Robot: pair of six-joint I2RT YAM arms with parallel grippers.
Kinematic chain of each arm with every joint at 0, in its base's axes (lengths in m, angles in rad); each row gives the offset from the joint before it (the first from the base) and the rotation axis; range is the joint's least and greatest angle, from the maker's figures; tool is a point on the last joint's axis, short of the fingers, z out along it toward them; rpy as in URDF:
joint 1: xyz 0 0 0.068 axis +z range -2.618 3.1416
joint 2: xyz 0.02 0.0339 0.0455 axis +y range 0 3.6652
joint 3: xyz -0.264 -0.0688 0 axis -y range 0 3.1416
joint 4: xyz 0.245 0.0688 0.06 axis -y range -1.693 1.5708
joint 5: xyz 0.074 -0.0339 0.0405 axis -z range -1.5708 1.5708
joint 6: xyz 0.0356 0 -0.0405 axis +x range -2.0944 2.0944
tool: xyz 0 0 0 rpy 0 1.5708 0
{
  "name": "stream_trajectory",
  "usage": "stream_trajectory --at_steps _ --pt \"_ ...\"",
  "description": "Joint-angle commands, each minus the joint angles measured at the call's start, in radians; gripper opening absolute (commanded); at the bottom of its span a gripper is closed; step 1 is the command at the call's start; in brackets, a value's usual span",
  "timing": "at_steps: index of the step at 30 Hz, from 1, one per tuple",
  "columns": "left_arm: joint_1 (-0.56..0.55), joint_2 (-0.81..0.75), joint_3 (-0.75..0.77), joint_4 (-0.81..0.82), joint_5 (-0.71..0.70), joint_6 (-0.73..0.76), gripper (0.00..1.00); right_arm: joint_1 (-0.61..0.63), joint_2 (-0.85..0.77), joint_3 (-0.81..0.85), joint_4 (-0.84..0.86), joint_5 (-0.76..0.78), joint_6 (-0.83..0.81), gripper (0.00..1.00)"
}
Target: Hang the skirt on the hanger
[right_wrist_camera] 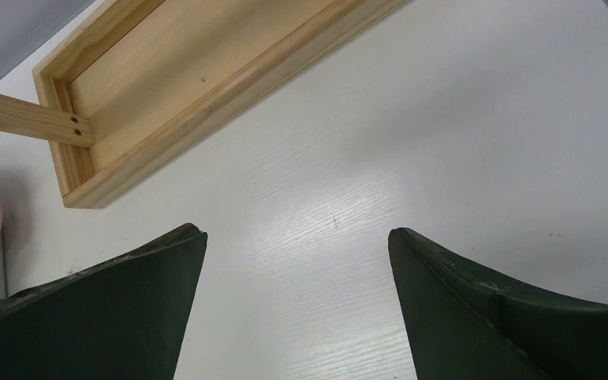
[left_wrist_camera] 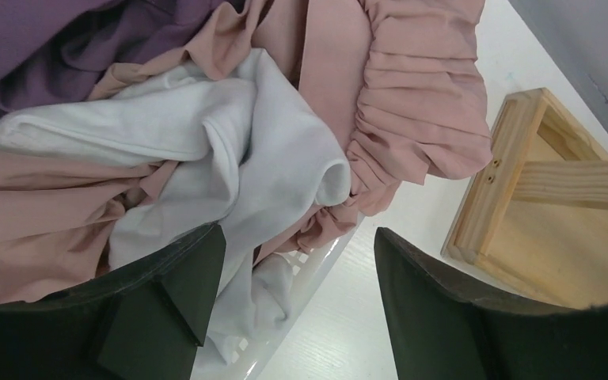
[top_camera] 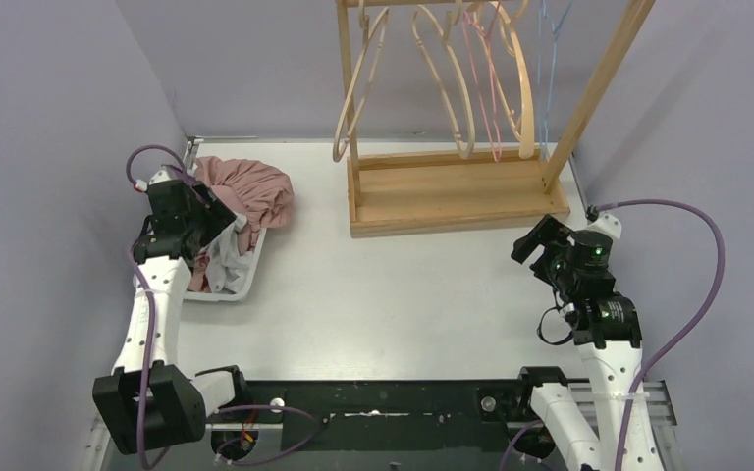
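Note:
A pink skirt (top_camera: 255, 186) lies heaped in a white basket (top_camera: 247, 282) at the far left and spills over its far edge. In the left wrist view its gathered waistband (left_wrist_camera: 419, 103) lies beside a white garment (left_wrist_camera: 206, 134) and a purple one (left_wrist_camera: 39, 39). My left gripper (top_camera: 224, 222) hovers open and empty over the clothes in the basket. Wooden hangers (top_camera: 358, 93) hang from the rack at the back. My right gripper (top_camera: 535, 240) is open and empty above bare table (right_wrist_camera: 297, 237).
The wooden rack's base tray (top_camera: 452, 191) stands at the back centre, with upright and slanted posts (top_camera: 599, 88). It shows in the left wrist view (left_wrist_camera: 546, 206) and the right wrist view (right_wrist_camera: 206, 71). A thin pink hanger (top_camera: 486, 83) hangs among the wooden ones. Walls close the left and right sides.

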Motion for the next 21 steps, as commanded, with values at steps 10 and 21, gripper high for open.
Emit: stream_trajectory --at_steps 10,21 --pt "0.001 0.161 0.054 0.017 0.029 0.070 0.46 -0.009 0.024 -0.033 0.112 -0.025 0.090 0.85" --pt "0.001 0.128 0.182 0.011 0.064 0.216 0.00 -0.008 0.029 0.064 0.051 -0.012 0.091 0.84"
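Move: The white cloth in the basket lies just under my open left fingers: its middle is about 3 cm ahead, 2 cm to the left and 7 cm down. At much the same depth, the gathered pink cloth is some 13 cm ahead and 7 cm to the right, and the purple cloth about 6 cm ahead and 12 cm left. From my right hand the white cloth is roughly 60 cm left, 14 cm ahead and 10 cm lower. I sink my left hand almost straight down, about 6 cm, onto the near part of the white cloth, tipping the fingers some 10 degrees further down and closing them from well open to shut as I go. With a fold pinched between the tips, I start back up by 1 to 2 cm, edging slightly forward. ##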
